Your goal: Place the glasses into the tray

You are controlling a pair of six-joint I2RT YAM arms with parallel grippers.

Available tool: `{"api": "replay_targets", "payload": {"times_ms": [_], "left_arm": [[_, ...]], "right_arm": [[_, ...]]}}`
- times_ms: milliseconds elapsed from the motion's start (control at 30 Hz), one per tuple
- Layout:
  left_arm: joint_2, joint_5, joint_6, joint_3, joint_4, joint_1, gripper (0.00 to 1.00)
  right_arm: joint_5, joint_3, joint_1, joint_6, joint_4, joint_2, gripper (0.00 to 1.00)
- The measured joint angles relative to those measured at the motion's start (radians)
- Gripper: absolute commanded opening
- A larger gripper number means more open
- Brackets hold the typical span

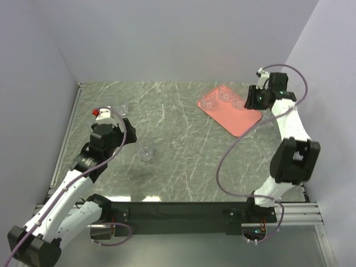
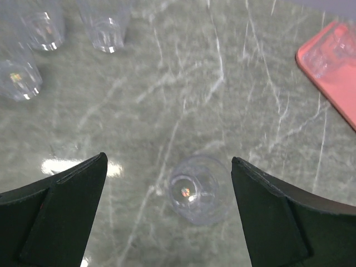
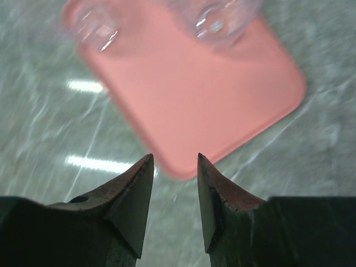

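Note:
The salmon-pink tray (image 1: 245, 119) lies at the back right with three clear glasses on it, one of them (image 1: 225, 95) at its far edge. My right gripper (image 1: 253, 98) hovers at the tray's right end, its jaws (image 3: 175, 161) parted with nothing between them; two glasses, one of them (image 3: 222, 19) at the top, blur over the tray (image 3: 189, 94). A lone glass (image 1: 146, 153) stands on the table left of centre. My left gripper (image 1: 129, 132) is wide open above it, and the glass (image 2: 197, 189) shows between the fingers, untouched.
Three more glasses stand at the back left, one of them (image 2: 105, 28) the nearest to the tray's side. Another shows from above (image 1: 122, 109) beside the left arm. The tray's corner (image 2: 334, 67) is at the right. Grey walls close in the marble table (image 1: 183, 139).

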Motion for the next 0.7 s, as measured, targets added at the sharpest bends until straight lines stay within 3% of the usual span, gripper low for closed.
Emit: {"api": "replay_targets", "payload": {"times_ms": [300,500,700], "left_arm": [[0.037,0.102,-0.251,0.065,-0.138,0.0,0.95],[0.056,0.107,-0.429,0.066,-0.246,0.0,0.75],[0.126,0.096,-0.552,0.067,-0.304,0.0,0.58]], "right_arm": [[-0.319,-0.374,-0.003,-0.166,-0.05,-0.349,0.45],[-0.414,-0.533,-0.003,-0.2,-0.034,-0.47,0.45],[-0.432,-0.601,-0.003,-0.217,-0.024,-0.488,0.45]]}}
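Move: For the left hand, the lone glass stands about 7 cm to the right, 2 cm back and some 16 cm below. Two other glasses lie about 25 cm ahead, 9 cm left, and 22 cm ahead, 20 cm left, at the same depth. From the right hand the lone glass is about 17 cm back, 50 cm left; the tray's middle is 8 cm ahead, 3 cm left, its nearest placed glass 12 cm ahead, 2 cm right. Down towards the lone glass goes the left hand, about 5.5 cm with some 3 cm back and 2.5 cm right, fingers tipping steeper and left side rolling down, while the wide jaws narrow to about two thirds, not yet seen touching. The empty right hand sweeps back 16 cm and left 8 cm, away from the tray, sinking slightly and turning some 25 degrees counter-clockwise, half open. ##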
